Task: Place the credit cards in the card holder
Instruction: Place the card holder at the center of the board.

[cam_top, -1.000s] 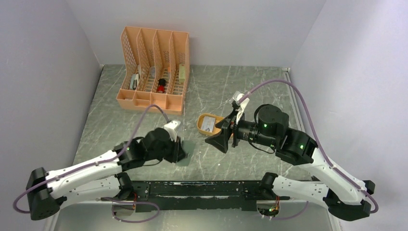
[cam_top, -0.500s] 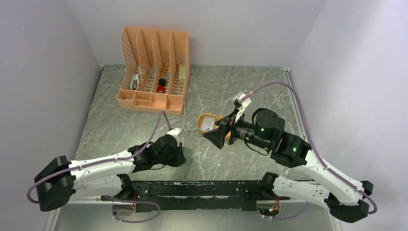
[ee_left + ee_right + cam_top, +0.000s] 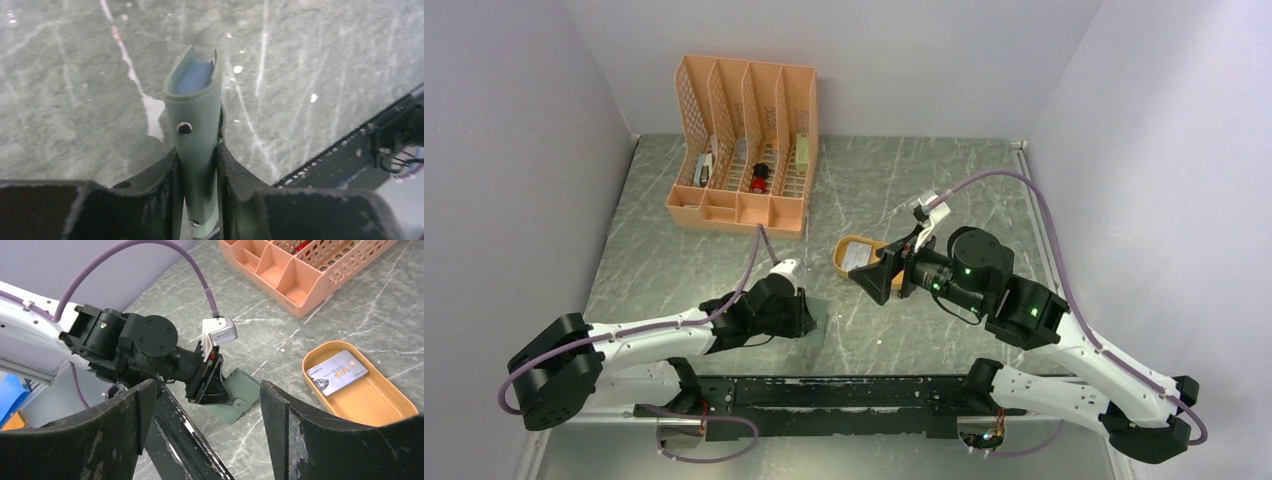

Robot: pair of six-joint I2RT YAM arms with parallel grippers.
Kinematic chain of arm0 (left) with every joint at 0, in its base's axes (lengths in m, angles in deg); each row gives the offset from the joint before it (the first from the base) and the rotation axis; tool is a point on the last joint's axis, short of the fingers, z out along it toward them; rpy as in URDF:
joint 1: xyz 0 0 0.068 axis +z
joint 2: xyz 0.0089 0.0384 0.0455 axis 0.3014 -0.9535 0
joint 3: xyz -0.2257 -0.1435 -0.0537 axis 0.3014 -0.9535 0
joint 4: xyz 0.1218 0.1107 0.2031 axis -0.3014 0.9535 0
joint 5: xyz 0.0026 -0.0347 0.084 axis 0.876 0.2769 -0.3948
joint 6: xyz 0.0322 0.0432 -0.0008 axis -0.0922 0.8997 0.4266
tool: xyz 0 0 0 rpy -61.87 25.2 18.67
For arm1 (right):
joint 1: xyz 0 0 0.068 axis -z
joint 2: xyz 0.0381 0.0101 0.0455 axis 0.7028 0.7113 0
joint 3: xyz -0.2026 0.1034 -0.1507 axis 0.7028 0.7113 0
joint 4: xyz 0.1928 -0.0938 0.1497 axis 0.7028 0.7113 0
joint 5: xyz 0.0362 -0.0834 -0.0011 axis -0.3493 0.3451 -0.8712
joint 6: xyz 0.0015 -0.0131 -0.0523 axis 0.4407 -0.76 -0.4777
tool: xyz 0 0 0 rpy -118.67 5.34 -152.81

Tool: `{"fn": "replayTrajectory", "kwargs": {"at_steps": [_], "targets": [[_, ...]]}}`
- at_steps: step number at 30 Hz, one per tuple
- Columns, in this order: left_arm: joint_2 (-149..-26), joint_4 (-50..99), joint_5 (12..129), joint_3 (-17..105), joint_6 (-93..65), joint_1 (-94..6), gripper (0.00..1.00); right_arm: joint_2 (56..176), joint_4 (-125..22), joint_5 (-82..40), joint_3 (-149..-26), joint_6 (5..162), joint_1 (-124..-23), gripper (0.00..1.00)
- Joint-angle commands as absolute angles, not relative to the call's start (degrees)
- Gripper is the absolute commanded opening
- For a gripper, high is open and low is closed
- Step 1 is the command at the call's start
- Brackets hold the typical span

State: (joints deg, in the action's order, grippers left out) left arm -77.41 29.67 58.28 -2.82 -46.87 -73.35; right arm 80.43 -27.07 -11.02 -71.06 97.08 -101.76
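Note:
The card holder (image 3: 192,120), a sage-green folded wallet with a snap stud, stands on edge between the jaws of my left gripper (image 3: 198,150), which is opening to let it go. Pale blue sleeves show at its far end. In the top view it rests low on the table (image 3: 816,322), near the front rail, with my left gripper (image 3: 804,318) on it. A grey credit card (image 3: 337,372) lies flat in the mustard tray (image 3: 380,405). My right gripper (image 3: 206,387) hovers open with nothing between its fingers. It sits beside the tray (image 3: 842,262) and faces the card holder (image 3: 240,390).
A peach lattice organizer (image 3: 744,150) with small items stands at the back left. The black rail (image 3: 844,390) runs along the near edge, just in front of the wallet. Grey walls enclose the marbled table (image 3: 944,180).
My left arm has stretched forward and sunk lower, carrying the card holder down toward the table near the front rail. My right gripper has shifted slightly toward the tray and stays open.

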Motion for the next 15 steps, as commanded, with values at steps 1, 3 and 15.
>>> {"fn": "replayTrajectory", "kwargs": {"at_steps": [1, 3, 15], "targets": [[-79.2, 33.6, 53.6, -5.6, -45.9, -72.6, 0.37, 79.4, -26.7, -8.3, -70.8, 97.0, -101.6, 0.79], [-79.2, 34.4, 53.2, -5.5, -46.0, -72.6, 0.47, 79.4, -26.5, -7.9, -70.9, 96.9, -101.6, 0.79], [-71.5, 50.6, 43.1, -0.6, -48.7, -72.6, 0.85, 78.3, -24.8, -5.0, -71.3, 96.3, -101.6, 0.8]]}}
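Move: The green card holder is still between the left fingertips. Its resting spot on the board is about 2 cm to their right, 1 cm back and 3 cm below. From the left hand, the yellow tray is some 14 cm ahead and 14 cm to the right, and the orange rack about 31 cm ahead and 15 cm to the left. The idle right hand has the holder roughly 11 cm to its left, about level fore and aft, and 31 cm below. Open the left gripper from about a quarter to over three quarters to let go of the card holder, carrying the fingers left by nearly 5 cm, clear of its left side. Sink about 2 cm in the first part of this, then stay at that height, rolling the hand some 10 degrees so its left side rises. ##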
